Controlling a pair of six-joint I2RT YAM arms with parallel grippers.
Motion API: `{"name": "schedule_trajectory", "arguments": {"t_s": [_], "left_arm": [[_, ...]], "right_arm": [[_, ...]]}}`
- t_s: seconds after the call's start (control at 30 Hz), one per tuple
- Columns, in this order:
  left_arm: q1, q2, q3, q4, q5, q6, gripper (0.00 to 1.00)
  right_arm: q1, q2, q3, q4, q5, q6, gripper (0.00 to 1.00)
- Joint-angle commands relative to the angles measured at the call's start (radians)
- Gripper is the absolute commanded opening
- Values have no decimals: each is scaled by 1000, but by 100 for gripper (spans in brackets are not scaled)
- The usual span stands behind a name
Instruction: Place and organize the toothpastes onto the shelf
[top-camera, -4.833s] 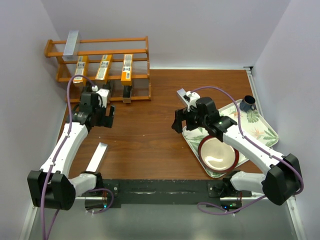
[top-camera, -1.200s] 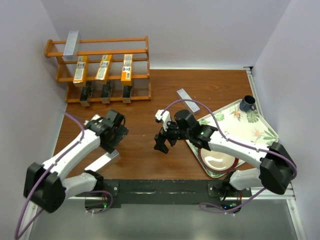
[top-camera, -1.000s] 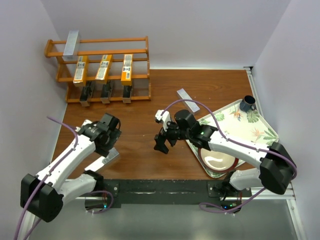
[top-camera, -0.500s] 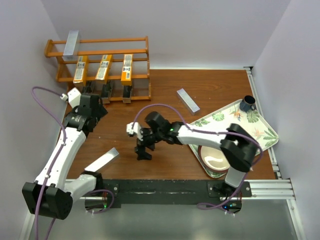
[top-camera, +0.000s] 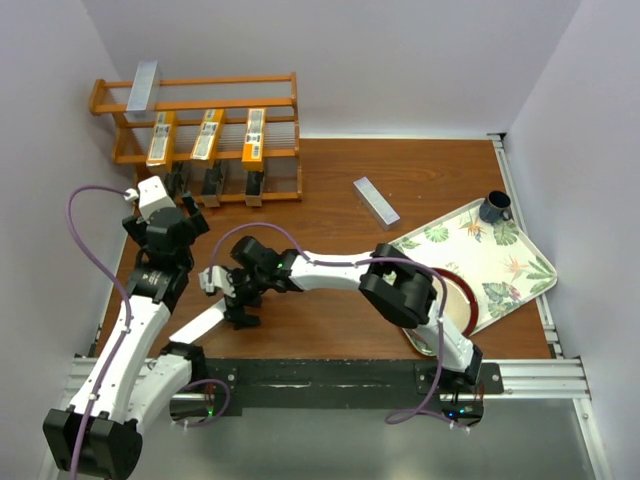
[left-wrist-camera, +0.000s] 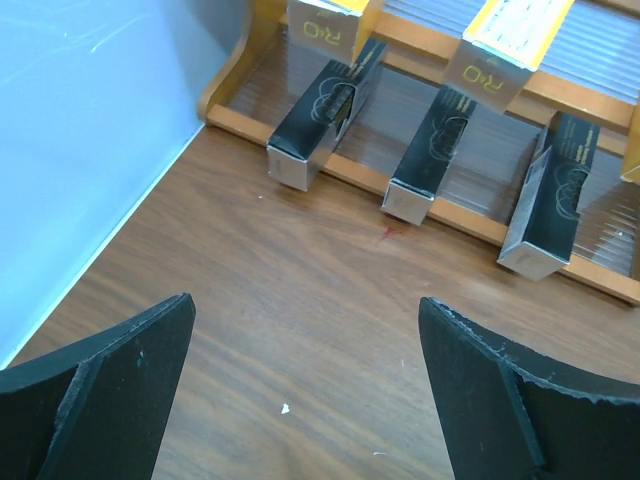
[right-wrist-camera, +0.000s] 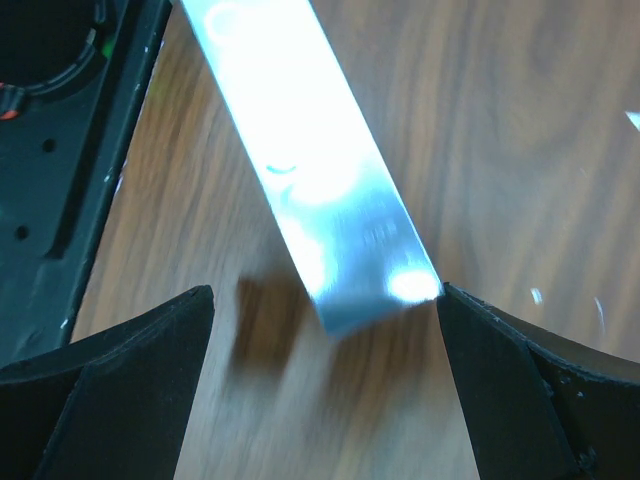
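The shelf (top-camera: 275, 104) stands at the back left. On it are a silver toothpaste (top-camera: 144, 85) on top, three orange ones (top-camera: 207, 133) in the middle and black ones (top-camera: 254, 185) at the bottom. My left gripper (top-camera: 180, 214) hangs open and empty just before the bottom tier. The left wrist view shows the black cartons (left-wrist-camera: 435, 150) beyond the left gripper (left-wrist-camera: 305, 390). A silver toothpaste (top-camera: 200, 325) lies flat at the front left. My right gripper (top-camera: 238, 300) is open over its far end. In the right wrist view the carton's (right-wrist-camera: 310, 170) end lies between the right gripper's (right-wrist-camera: 325, 380) tips. Another silver toothpaste (top-camera: 376, 201) lies mid-table.
A leaf-patterned tray (top-camera: 520, 265) sits at the right with a red-rimmed plate (top-camera: 458, 300) and a dark mug (top-camera: 495, 207). The right arm stretches across the table's middle. A black rail (top-camera: 330, 380) runs along the near edge. Walls close in on the left and back.
My left gripper drew back from the front-left silver carton toward the shelf and is fully open. The right arm swung left across the table until its open gripper reached that carton's end.
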Motion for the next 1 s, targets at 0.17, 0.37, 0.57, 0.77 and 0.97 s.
{"name": "schedule_trajectory", "arguments": {"t_s": [0.17,0.37,0.57,0.77,0.97], "left_arm": [[8,-30,-29,116,-69,26,100],[8,-39,-40,120,-60,28,98],[8,-48,-46,133,-9,43,98],[8,-77,-60,169,96,83,98],[8,-115,-77,203,212,106,100]], "right_arm": [[54,126,198,-26,-2,-69,96],[68,181,263,-70,4,-65,86],[68,116,175,-84,62,-62,58],[53,19,16,-46,163,13,33],[-27,-134,-200,60,137,243,22]]}}
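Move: The silver toothpaste box lies to the open right hand's left, its middle about 9 cm left, 4 cm back and 2 cm below; its near end already shows ahead between the fingertips. The left arm's base stands some 13 cm left and 16 cm back of the right hand, and the table's near edge is roughly 11 cm straight back. From the left hand the box is about 16 cm back, 7 cm right and 20 cm below. The open right hand slides about 5 cm left, sinking 2 cm and easing slightly back, so that its fingers pass either side of the silver toothpaste box's near end, then close to about half open and pinch its sides. Keeping that grip, the hand reverses and draws the box some 6 cm right, away from the left arm's base, staying at the same low height while the wrist swings roughly 10 degrees clockwise. ##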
